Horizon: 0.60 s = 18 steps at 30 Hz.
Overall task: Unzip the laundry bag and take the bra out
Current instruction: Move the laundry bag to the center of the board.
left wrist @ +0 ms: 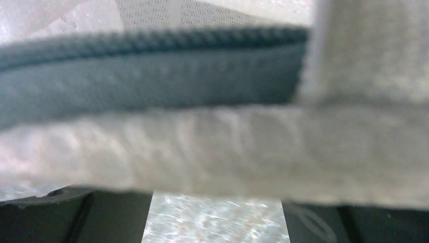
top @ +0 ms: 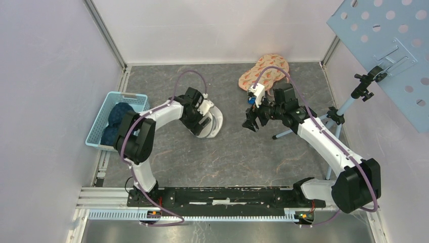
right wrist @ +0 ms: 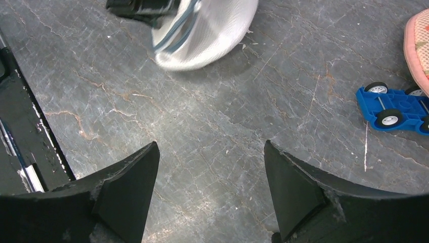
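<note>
The white mesh laundry bag [top: 215,126] lies mid-table, its grey-blue zipper band [left wrist: 152,76] filling the left wrist view. My left gripper [top: 205,115] sits right on the bag. Its dark fingers [left wrist: 50,217] stand wide apart and open, with the bag's white rim [left wrist: 202,152] across them and table showing between. A peach patterned bra [top: 264,73] lies at the back of the table, outside the bag; its edge [right wrist: 419,45] shows in the right wrist view. My right gripper [top: 250,123] hovers open and empty between bag [right wrist: 207,30] and bra, over bare table [right wrist: 210,147].
A blue toy car [right wrist: 392,109] lies upside down next to the bra. A light blue basket [top: 103,109] with dark blue cloth stands at the left wall. A tripod stand [top: 303,126] and a perforated blue board [top: 389,45] are on the right.
</note>
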Motion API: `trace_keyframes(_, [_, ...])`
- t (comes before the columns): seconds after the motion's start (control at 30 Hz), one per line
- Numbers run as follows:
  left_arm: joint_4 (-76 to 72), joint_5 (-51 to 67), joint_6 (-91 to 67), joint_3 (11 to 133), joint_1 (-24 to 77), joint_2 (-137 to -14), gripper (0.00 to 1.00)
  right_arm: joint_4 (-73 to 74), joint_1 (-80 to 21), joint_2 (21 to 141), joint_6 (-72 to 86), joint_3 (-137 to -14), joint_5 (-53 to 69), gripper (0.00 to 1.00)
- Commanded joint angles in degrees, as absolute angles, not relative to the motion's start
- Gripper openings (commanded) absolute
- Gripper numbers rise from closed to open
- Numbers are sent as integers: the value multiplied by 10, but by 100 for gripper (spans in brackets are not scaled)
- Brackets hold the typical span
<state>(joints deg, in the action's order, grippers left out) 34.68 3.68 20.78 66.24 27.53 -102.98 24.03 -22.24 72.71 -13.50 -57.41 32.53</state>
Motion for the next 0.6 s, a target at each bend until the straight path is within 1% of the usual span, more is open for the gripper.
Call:
trace_keyframes(0.0, [304,31,214,725,230,-1075,89,227,-222,724,-144,-576,331,82])
trace_keyframes(0.17, [288,5,210,809,202,-1141,91,224,-222,747,-146,-583,329,82])
trace_keyframes(0.3, [317,21,152,949,169,-1230,88,218,-222,763,-146,-592,322,82])
trace_keyframes(0.37, [304,31,131,995,161,-1259,86,218,-222,770,-147,-597,316,82])
trace_keyframes(0.57, [280,54,93,1138,157,-1320,88,227,-223,787,-166,-617,265,81])
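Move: The laundry bag is right against the open left fingers, its middle about 3 cm ahead and 4 cm to the right, some 2 cm higher. From the left hand, the blue toy car lies roughly 15 cm ahead and 24 cm right, and the orange bag about 28 cm ahead and 28 cm right, both near its height. For the right hand, the laundry bag is about 15 cm left, 5 cm ahead and 14 cm below. Fingers still open, the left hand pushes forward about 20 cm against the laundry bag; the right sinks slightly. ##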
